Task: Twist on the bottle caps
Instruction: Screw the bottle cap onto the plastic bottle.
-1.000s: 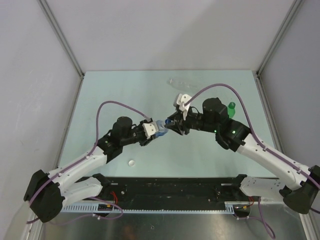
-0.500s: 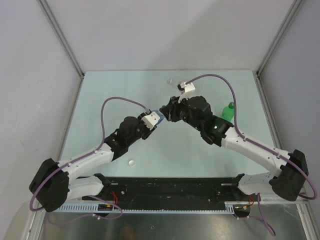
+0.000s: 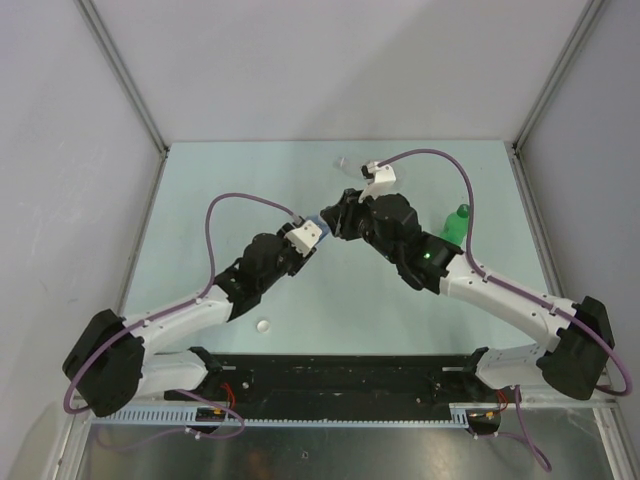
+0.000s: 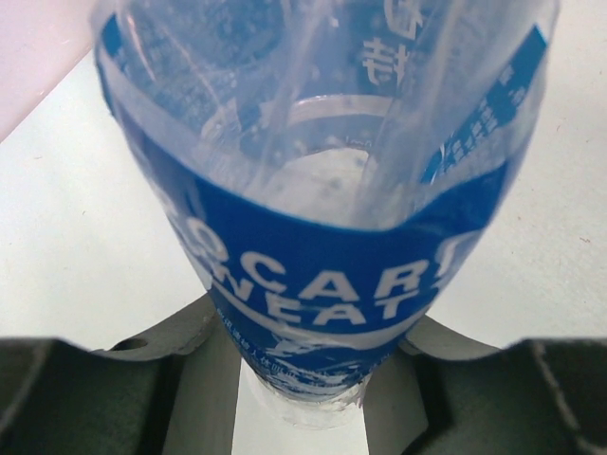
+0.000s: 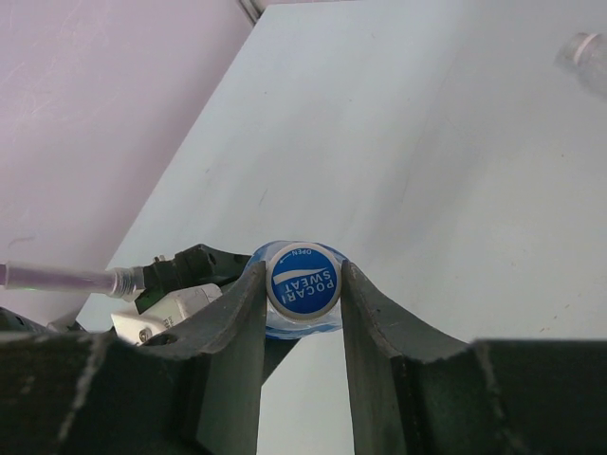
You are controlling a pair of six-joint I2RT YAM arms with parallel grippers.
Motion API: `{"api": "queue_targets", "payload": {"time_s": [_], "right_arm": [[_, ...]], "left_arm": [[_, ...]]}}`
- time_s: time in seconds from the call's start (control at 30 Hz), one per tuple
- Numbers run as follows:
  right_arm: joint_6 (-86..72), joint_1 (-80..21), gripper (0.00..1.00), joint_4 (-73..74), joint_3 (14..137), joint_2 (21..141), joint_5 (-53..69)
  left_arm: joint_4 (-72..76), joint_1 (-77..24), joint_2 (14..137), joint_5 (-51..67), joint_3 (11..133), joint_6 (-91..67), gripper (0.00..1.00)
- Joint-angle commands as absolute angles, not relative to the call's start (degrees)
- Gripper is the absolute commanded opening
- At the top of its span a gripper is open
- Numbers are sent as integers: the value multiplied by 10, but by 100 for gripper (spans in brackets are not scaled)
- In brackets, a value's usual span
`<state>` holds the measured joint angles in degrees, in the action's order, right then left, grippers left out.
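The clear bottle with the blue label (image 4: 313, 256) is held off the table between the fingers of my left gripper (image 4: 308, 379), which grip its lower body. From the other side, my right gripper (image 5: 303, 277) is shut on the bottle's cap (image 5: 303, 281), a white-rimmed cap with a blue printed top, sitting at the bottle's mouth. In the top view the left gripper (image 3: 308, 240) and the right gripper (image 3: 328, 222) meet at mid-table with the bottle (image 3: 319, 236) between them. A loose white cap (image 3: 264, 325) lies on the table near the left arm.
A translucent green bottle (image 3: 456, 222) stands at the right, beside the right arm. An unlabelled clear bottle (image 3: 350, 165) lies near the far edge, and its end shows in the right wrist view (image 5: 588, 52). Grey walls close in the table.
Both grippers and the bottle have shifted a little away from the near edge, and the right wrist has turned round the cap. Over the last half second they hardly move.
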<state>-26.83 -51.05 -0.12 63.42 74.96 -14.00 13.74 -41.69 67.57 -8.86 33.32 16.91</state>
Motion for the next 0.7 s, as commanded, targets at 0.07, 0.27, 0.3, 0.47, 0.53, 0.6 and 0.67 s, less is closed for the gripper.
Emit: {"api": "queue_targets", "payload": {"time_s": [0.07, 0.27, 0.3, 0.47, 0.53, 0.6, 0.67], "right_arm": [[-233, -520, 32, 52, 624, 746, -125], [-220, -523, 50, 42, 626, 721, -133], [-213, -524, 54, 37, 625, 716, -132], [-189, -532, 71, 14, 626, 699, -136], [-168, -536, 74, 8, 626, 693, -124], [-146, -537, 77, 9, 626, 683, -106], [-120, -538, 81, 16, 626, 671, -81]], "left_arm": [[301, -433, 667, -47, 383, 148, 0], [302, -434, 678, -44, 387, 130, 0], [302, -434, 680, -42, 388, 129, 0], [301, -434, 692, -35, 394, 115, 0], [301, -434, 698, -32, 396, 109, 0], [301, -433, 703, -30, 398, 105, 0], [302, -431, 708, -21, 398, 100, 0]]}}
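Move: Midway between the right fingers, the cap of the blue-label bottle is already pinched on the bottle's mouth, so it lies at that hand. The empty clear bottle lies on the table some 12 cm ahead of the hand, 10 cm right and 25 cm below; the green bottle is about 30 cm right, 2 cm back and 20 cm lower. From the left hand, still gripping the bottle low down, the cap is roughly 13 cm up, 4 cm ahead and 3 cm right. Letting go of the cap, the right hand spreads its fingers wide while rising about 3.5 cm and easing some 2 cm to the right. The left hand keeps its grip on the blue-label bottle and carries it up about 5 cm and right about 4 cm, rolling so its left side dips by some 10 degrees. ##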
